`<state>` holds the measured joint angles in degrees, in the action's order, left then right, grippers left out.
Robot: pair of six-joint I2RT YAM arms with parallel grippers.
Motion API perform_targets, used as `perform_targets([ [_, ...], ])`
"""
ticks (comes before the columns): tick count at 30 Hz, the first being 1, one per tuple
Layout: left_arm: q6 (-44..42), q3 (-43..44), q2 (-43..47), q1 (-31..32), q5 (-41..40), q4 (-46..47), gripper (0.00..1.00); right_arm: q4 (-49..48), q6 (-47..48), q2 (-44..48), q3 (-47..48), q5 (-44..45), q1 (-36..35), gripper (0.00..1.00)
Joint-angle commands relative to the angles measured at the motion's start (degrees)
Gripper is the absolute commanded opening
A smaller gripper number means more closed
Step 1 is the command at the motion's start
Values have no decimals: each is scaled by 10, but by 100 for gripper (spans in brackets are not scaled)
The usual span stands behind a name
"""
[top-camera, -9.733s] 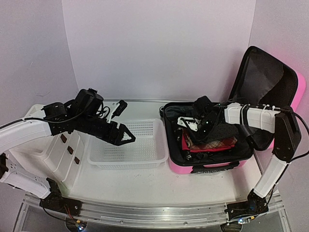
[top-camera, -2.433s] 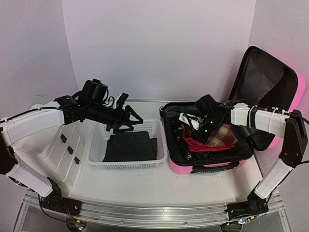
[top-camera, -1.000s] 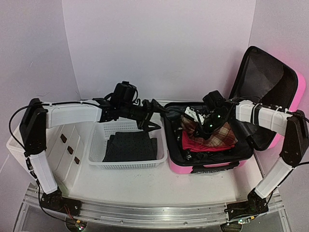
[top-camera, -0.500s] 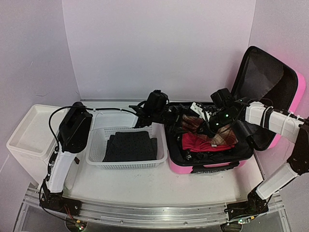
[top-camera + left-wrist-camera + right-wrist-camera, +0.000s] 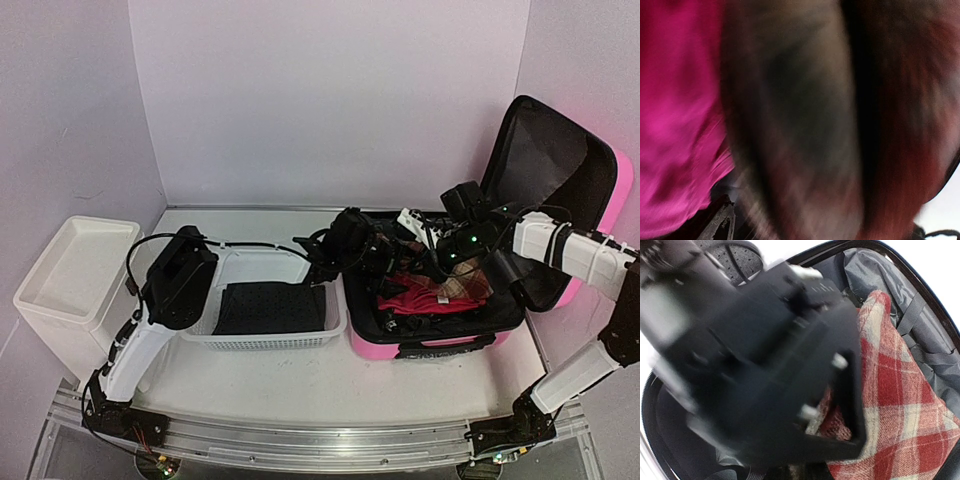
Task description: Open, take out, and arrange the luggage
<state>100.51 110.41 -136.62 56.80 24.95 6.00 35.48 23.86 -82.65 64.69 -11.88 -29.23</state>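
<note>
The luggage (image 5: 372, 349), a pink hard-shell suitcase, lies open at the right with its black-lined lid (image 5: 545, 160) standing up. Inside it, my right gripper (image 5: 436, 270) is shut on a red plaid cloth (image 5: 462, 285) and holds it raised over a magenta garment (image 5: 408, 299). My left gripper (image 5: 388, 262) reaches in from the left, right next to the plaid cloth. In the right wrist view my left gripper's dark open jaws straddle an edge of the plaid cloth (image 5: 900, 390). The left wrist view is a blur of magenta (image 5: 670, 125) and plaid.
A white mesh basket (image 5: 262, 343) with a folded black garment (image 5: 270, 308) stands left of the suitcase, under my left arm. A white drawer unit (image 5: 70, 270) sits at the far left. Black straps and grey lining (image 5: 875, 275) fill the suitcase's back.
My left arm has swung right from above the basket into the suitcase. The right gripper has risen slightly and closed on the plaid cloth.
</note>
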Motion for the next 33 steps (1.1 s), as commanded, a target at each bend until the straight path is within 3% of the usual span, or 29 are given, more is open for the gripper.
perform_targets([
  [1, 10, 85, -54, -5, -8, 20, 76, -37, -10, 37, 0, -34, -4, 0],
  [8, -33, 88, -81, -15, -54, 20, 52, -36, -23, 63, -12, -44, -4, 0],
  [16, -182, 173, -101, -29, -58, 20, 8, -19, -54, 100, -35, -40, -4, 0],
  [17, -216, 167, -89, -29, -62, 20, 2, -14, -64, 109, -37, -35, -4, 6],
  [18, -241, 160, -77, -29, -66, 20, 0, -3, -76, 118, -38, -26, -4, 19],
  [20, -288, 145, -52, -25, -69, 19, 0, 19, -121, 140, -34, 7, -4, 32],
  [22, -328, 127, -21, -21, -65, 18, 0, 47, -163, 165, -28, 59, -4, 51],
  [26, -393, 51, 67, -12, -68, 12, 0, 110, -233, 220, -15, 177, -4, 74],
  [29, -434, -18, 135, -6, -73, 0, 0, 145, -262, 253, 0, 205, -5, 79],
  [33, -470, -108, 208, -8, -62, -25, 0, 171, -265, 270, 22, 206, -4, 80],
])
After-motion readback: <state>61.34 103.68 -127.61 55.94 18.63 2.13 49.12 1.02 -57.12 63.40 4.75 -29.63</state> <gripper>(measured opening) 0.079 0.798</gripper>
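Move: My right hand already pinches the raised edge of the plaid cloth. From my open left hand, the fold I'll take lies about 3 cm ahead and 3 cm to the right, at much the same height. The red cloth sits some 11 cm right of my left hand, 3 cm back and 11 cm lower. The basket is about 27 cm left of that hand, 8 cm back and 12 cm below. From my right hand the fold is roughly 4 cm left and 1 cm ahead, about level. I slide my open left hand about 5 cm forward and a little right onto the plaid cloth's raised fold and shut its fingers there, while my right hand keeps its pinch. Then the right fingers open, freeing the cloth, and that hand swings up, right and back. With the cloth gripped, my left hand rolls some 35 degrees, front side rising, and pulls left, back and up. ##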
